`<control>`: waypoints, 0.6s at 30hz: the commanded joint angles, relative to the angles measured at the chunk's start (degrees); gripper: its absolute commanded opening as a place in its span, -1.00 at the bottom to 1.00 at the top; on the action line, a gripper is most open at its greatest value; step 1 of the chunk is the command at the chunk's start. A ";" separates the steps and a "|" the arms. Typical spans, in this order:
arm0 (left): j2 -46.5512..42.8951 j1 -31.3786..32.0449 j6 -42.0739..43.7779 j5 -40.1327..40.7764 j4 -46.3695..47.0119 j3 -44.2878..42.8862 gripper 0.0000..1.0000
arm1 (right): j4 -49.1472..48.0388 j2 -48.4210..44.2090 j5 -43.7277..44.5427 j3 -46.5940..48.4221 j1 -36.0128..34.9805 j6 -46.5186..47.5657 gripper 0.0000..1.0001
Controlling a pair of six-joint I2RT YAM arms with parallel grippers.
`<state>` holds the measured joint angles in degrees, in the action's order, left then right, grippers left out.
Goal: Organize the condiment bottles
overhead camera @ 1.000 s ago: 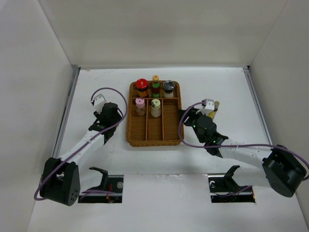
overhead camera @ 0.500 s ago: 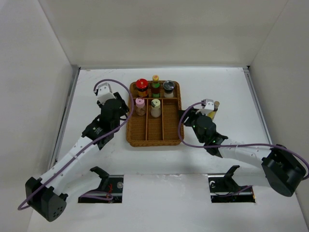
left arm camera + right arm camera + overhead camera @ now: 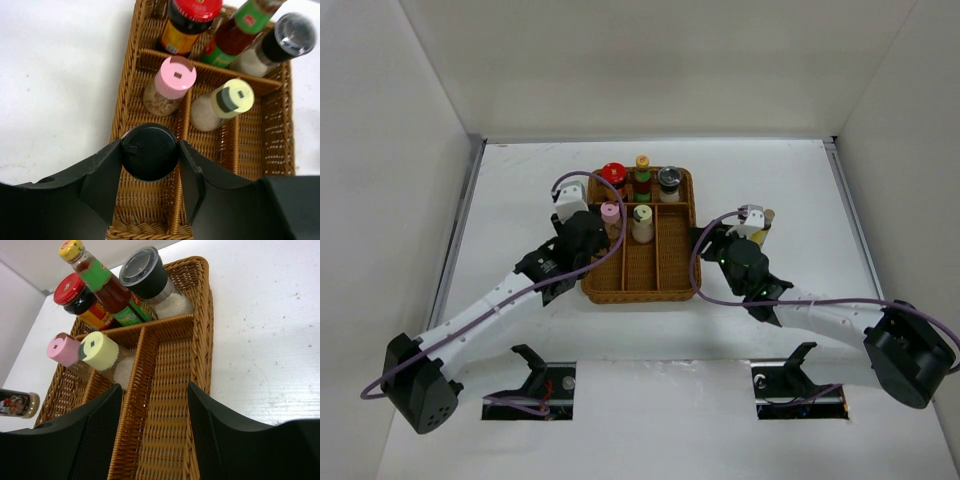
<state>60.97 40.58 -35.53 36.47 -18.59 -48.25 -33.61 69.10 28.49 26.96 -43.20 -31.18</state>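
Five condiment bottles stand at the far end of the wicker tray (image 3: 665, 285): red cap (image 3: 612, 174), orange-yellow cap (image 3: 643, 162), silver-grey cap (image 3: 669, 179), pink cap (image 3: 610, 211) and pale green cap (image 3: 642, 214). My left gripper (image 3: 150, 148) is shut on a dark-capped bottle (image 3: 149, 151). It holds the bottle over the tray's left compartment, just in front of the pink-capped jar (image 3: 175, 78). From above, the left gripper (image 3: 595, 240) is at the tray's left rim. My right gripper (image 3: 155, 387) is open and empty at the tray's right rim.
The tray has three long compartments with one wide one at the far end. A small tan-topped thing (image 3: 767, 216) stands on the table just behind my right wrist, mostly hidden. White walls close in the table on three sides.
My left arm has swung right, from the table left of the tray to above the tray's left compartment, with the dark-capped bottle in its grip. The right arm has not moved.
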 commanded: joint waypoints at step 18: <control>6.79 -1.69 -3.32 -4.65 8.22 5.71 -0.32 | -1.81 -1.86 0.69 1.69 -0.61 0.42 0.19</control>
<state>67.64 39.46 -37.82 32.40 -14.35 -43.00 -33.47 68.90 28.51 26.96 -43.20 -31.07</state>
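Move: The left hand already holds the black-capped bottle above the basket. The free front part of the basket's left compartment lies almost straight below, about 16 cm down, 1 cm back and 1 cm right. The pink-capped bottle stands some 6 cm ahead and 2 cm right, the cream-capped bottle 6 cm ahead and 9 cm right, both about 13 cm lower. From the right hand that free spot is some 23 cm left, 2 cm back and 14 cm below. Still pinched in the left fingers, the black-capped bottle is lowered about 6 cm, nearly straight down, towards the empty front part of the basket's left compartment, just on the near side of the pink-capped bottle. The hand eases slightly right and tips some 5 to 10 degrees further down, keeping its grip. ##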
